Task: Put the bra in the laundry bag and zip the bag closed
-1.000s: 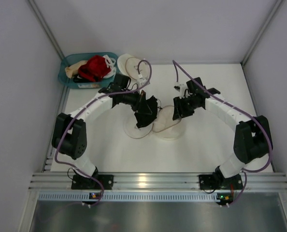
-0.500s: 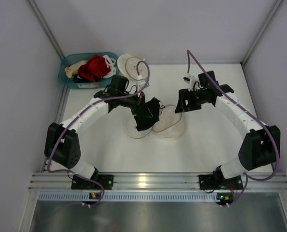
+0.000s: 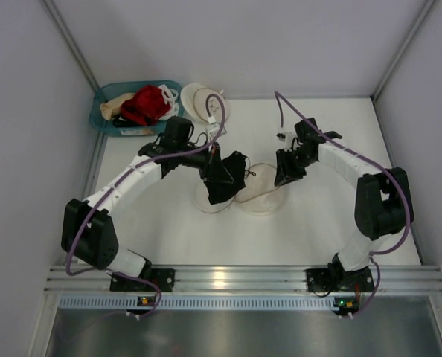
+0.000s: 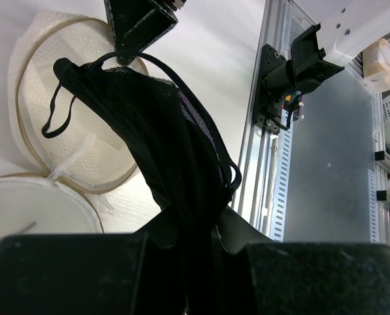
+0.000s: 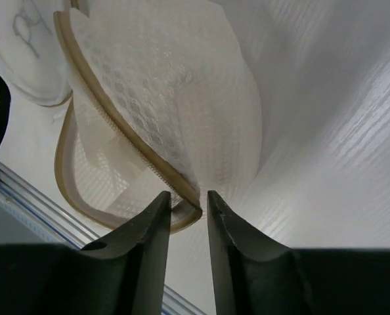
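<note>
The black bra (image 3: 225,178) (image 4: 162,131) hangs bunched from my left gripper (image 3: 212,165) (image 4: 195,231), which is shut on it just above the opened laundry bag (image 3: 260,198) (image 4: 64,105). The bag's two cream mesh halves lie side by side mid-table. My right gripper (image 3: 286,174) (image 5: 187,198) is at the bag's right edge. Its fingers (image 5: 154,226) are closing on the tan-edged rim of the laundry bag (image 5: 169,98), and the mesh rises tent-like from the table. A thin strap loop dangles over the mesh in the left wrist view.
A teal basket (image 3: 104,119) at the back left holds a red garment (image 3: 145,104) and a beige one (image 3: 115,105). A second round bag (image 3: 199,100) lies beside it. An aluminium rail (image 3: 221,279) runs along the near edge, and walls close in both sides.
My right gripper drew back up and to the right with its jaws wider, then came back down and narrowed onto the bag's rim. The left arm carried the bra slightly higher.
</note>
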Motion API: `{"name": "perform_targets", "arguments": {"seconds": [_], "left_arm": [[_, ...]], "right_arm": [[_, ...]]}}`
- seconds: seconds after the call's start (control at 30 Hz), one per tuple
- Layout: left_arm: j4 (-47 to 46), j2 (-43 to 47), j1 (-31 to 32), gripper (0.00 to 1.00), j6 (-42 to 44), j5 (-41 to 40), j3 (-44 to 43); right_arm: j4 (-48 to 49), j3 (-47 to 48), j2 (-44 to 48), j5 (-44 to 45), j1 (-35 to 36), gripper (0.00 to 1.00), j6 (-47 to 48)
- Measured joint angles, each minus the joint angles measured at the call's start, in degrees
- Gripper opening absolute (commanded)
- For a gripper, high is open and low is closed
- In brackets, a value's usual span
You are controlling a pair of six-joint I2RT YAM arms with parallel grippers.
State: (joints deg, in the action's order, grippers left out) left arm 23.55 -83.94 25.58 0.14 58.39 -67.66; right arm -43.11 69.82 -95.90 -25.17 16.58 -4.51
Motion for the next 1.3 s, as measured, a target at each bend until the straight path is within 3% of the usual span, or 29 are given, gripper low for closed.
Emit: {"name": "perform_targets", "arguments": {"seconds": [0.07, 0.17, 0.5, 0.73, 0.97, 1.1, 1.3], "left_arm": [[0.00, -0.79, 0.17, 0.00, 0.07, 0.07, 0.50], [-0.04, -3.13, 1.57, 0.00, 1.09, -0.96, 0.72], [0.57, -17.64, 6.54, 0.00, 6.80, -9.46, -6.58], [0.70, -25.27, 8.28, 0.00, 5.55, -8.96, -11.50], [-3.54, -29.51, 9.66, 0.00, -8.22, -12.96, -11.26], [-11.23, -27.04, 7.85, 0.00, -23.21, -21.84, -6.43], [-7.17, -20.94, 6.32, 0.00, -34.25, -40.52, -5.90]], "right_arm": [[0.35, 0.07, -1.57, -0.63, 0.00, 0.11, -0.09], [0.66, 0.61, -2.54, -2.43, 0.04, 0.00, 0.04], [2.01, 1.86, -2.14, -5.75, 1.03, 0.00, 1.95], [3.30, 1.79, -0.76, -6.91, 1.99, 0.00, 2.21], [5.64, -1.29, 2.71, -9.75, 2.91, 0.00, 0.85], [8.46, -5.09, 5.22, -12.85, 2.91, 0.00, -1.38], [14.71, -12.46, 7.78, -20.79, 3.50, 0.00, -7.72]]}}
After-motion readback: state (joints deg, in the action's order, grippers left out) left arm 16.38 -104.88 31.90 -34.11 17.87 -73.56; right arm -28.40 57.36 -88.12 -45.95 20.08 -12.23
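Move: The left gripper still holds the bra; the open mesh half of the laundry bag lies about 13 cm to its right, 7 cm ahead and 18 cm below, while the bag's other round half is some 6 cm ahead, 3 cm to its left and 21 cm down. For the right gripper, the tan rim corner is practically at its fingertips, 1 cm left and 1 cm lower, with the open half's middle roughly 6 cm left, 2 cm ahead and 5 cm below. Shut the right fingers on the tan rim corner and keep it pinched, drawing it about 6 cm left, then back as well, slightly up, rolling the hand's left side up. Meanwhile lower the left gripper with the bra some 14 cm and rightward to the bag mouth, then push forward under the rim into the mesh, swinging the fingers roughly 40 degrees counter-clockwise. ##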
